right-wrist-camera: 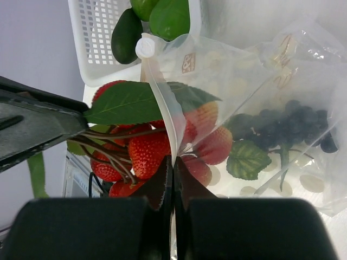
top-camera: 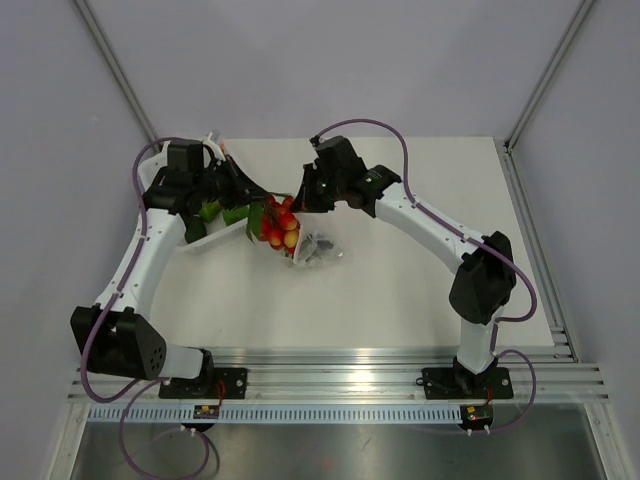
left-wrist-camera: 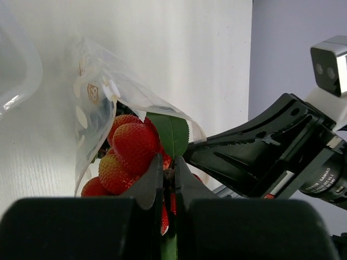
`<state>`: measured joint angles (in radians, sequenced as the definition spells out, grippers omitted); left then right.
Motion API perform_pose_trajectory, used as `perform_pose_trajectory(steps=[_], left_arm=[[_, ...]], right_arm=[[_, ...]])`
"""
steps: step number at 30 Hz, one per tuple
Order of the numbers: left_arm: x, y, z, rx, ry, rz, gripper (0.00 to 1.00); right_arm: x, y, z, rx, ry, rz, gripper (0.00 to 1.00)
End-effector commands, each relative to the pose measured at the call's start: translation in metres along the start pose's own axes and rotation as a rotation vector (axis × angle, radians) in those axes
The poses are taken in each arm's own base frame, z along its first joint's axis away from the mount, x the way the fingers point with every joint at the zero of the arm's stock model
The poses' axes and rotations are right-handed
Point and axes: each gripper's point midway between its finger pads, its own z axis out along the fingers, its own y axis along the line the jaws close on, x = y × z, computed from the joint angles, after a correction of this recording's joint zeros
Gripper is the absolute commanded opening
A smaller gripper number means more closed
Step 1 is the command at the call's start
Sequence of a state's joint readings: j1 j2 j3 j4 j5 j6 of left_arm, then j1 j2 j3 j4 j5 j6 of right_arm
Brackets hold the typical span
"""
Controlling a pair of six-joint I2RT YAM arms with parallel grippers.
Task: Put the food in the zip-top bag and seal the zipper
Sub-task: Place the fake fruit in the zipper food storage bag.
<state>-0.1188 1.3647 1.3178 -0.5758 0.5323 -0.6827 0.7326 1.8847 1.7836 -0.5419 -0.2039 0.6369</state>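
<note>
A bunch of red strawberries with green leaves hangs at the mouth of the transparent zip-top bag. My left gripper is shut on the bunch's stems; the strawberries hang just past its tips, partly behind the bag's plastic. My right gripper is shut on the bag's mouth edge, holding up the clear zipper strip. In the right wrist view some strawberries are outside the strip and some show through the plastic. A dark purple grape bunch lies inside the bag.
A white perforated tray lies beside the bag, with green fruit and a dark green piece in it; it also shows in the top view. The two grippers are close together, the left one's finger next to the bunch.
</note>
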Motion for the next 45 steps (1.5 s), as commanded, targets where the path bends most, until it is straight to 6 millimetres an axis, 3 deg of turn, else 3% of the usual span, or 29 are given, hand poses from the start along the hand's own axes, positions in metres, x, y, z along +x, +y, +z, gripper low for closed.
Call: perform_pose_trajectory(steps=[1, 8, 16, 23, 29, 32, 33, 35, 36, 38, 39, 41, 45], left_arm=[[-0.007, -0.014, 0.007, 0.026, -0.027, 0.041, 0.00], [0.003, 0.002, 0.018, -0.066, -0.031, 0.074, 0.00], [0.022, -0.002, 0.043, -0.072, 0.021, 0.114, 0.00], [0.027, 0.004, 0.056, -0.088, 0.052, 0.136, 0.00], [0.022, -0.013, 0.069, -0.077, -0.017, 0.167, 0.00], [0.029, -0.021, 0.077, -0.089, -0.009, 0.205, 0.00], [0.030, -0.024, 0.080, -0.090, 0.004, 0.230, 0.03], [0.039, -0.020, 0.077, -0.110, 0.051, 0.254, 0.22], [0.043, -0.021, 0.071, -0.113, 0.078, 0.293, 0.61], [0.051, -0.020, 0.064, -0.111, 0.124, 0.351, 0.83], [0.050, -0.025, 0.056, -0.104, 0.130, 0.374, 0.89], [0.059, -0.021, 0.042, -0.121, 0.174, 0.419, 0.91], [0.064, -0.029, 0.007, -0.102, 0.180, 0.486, 0.84]], right_arm=[[-0.016, 0.034, -0.021, -0.126, -0.050, -0.008, 0.00], [-0.014, 0.042, -0.027, -0.130, -0.060, -0.032, 0.00], [-0.016, 0.055, -0.034, -0.185, -0.069, -0.018, 0.00], [-0.021, 0.067, -0.047, -0.225, -0.086, -0.022, 0.00], [-0.024, 0.074, -0.049, -0.256, -0.096, -0.006, 0.00], [-0.024, 0.073, -0.047, -0.249, -0.095, -0.004, 0.00], [-0.023, 0.070, -0.047, -0.241, -0.094, -0.005, 0.00], [-0.022, 0.065, -0.049, -0.220, -0.104, -0.004, 0.00], [-0.021, 0.062, -0.049, -0.206, -0.109, -0.007, 0.00], [-0.022, 0.055, -0.050, -0.180, -0.122, -0.006, 0.00], [-0.021, 0.054, -0.050, -0.172, -0.123, -0.011, 0.00], [-0.021, 0.050, -0.049, -0.157, -0.127, -0.011, 0.00], [-0.020, 0.047, -0.045, -0.150, -0.121, -0.008, 0.00]])
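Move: My left hand holds the strawberry bunch by its stems. The bag's open mouth lies about 4 cm to its right, 2 cm back and 7 cm below. The grapes already in the bag are some 12 cm right, 3 cm back and 20 cm down, and a green pepper in the white basket is about 8 cm left, 2 cm ahead and 21 cm down. From my right hand, pinching the bag's rim, the mouth's middle lies some 3 cm left, 2 cm back and 4 cm below. I lower the strawberries into the bag with my left hand, down and to the right about 6 cm each, rolling it so its left side rises, some 25 degrees by the end. Then I open the fingers wide, let go of the stems and ease back left and slightly back. My right hand keeps its pinch on the rim, raises it 3–4 cm and draws it a little back. ##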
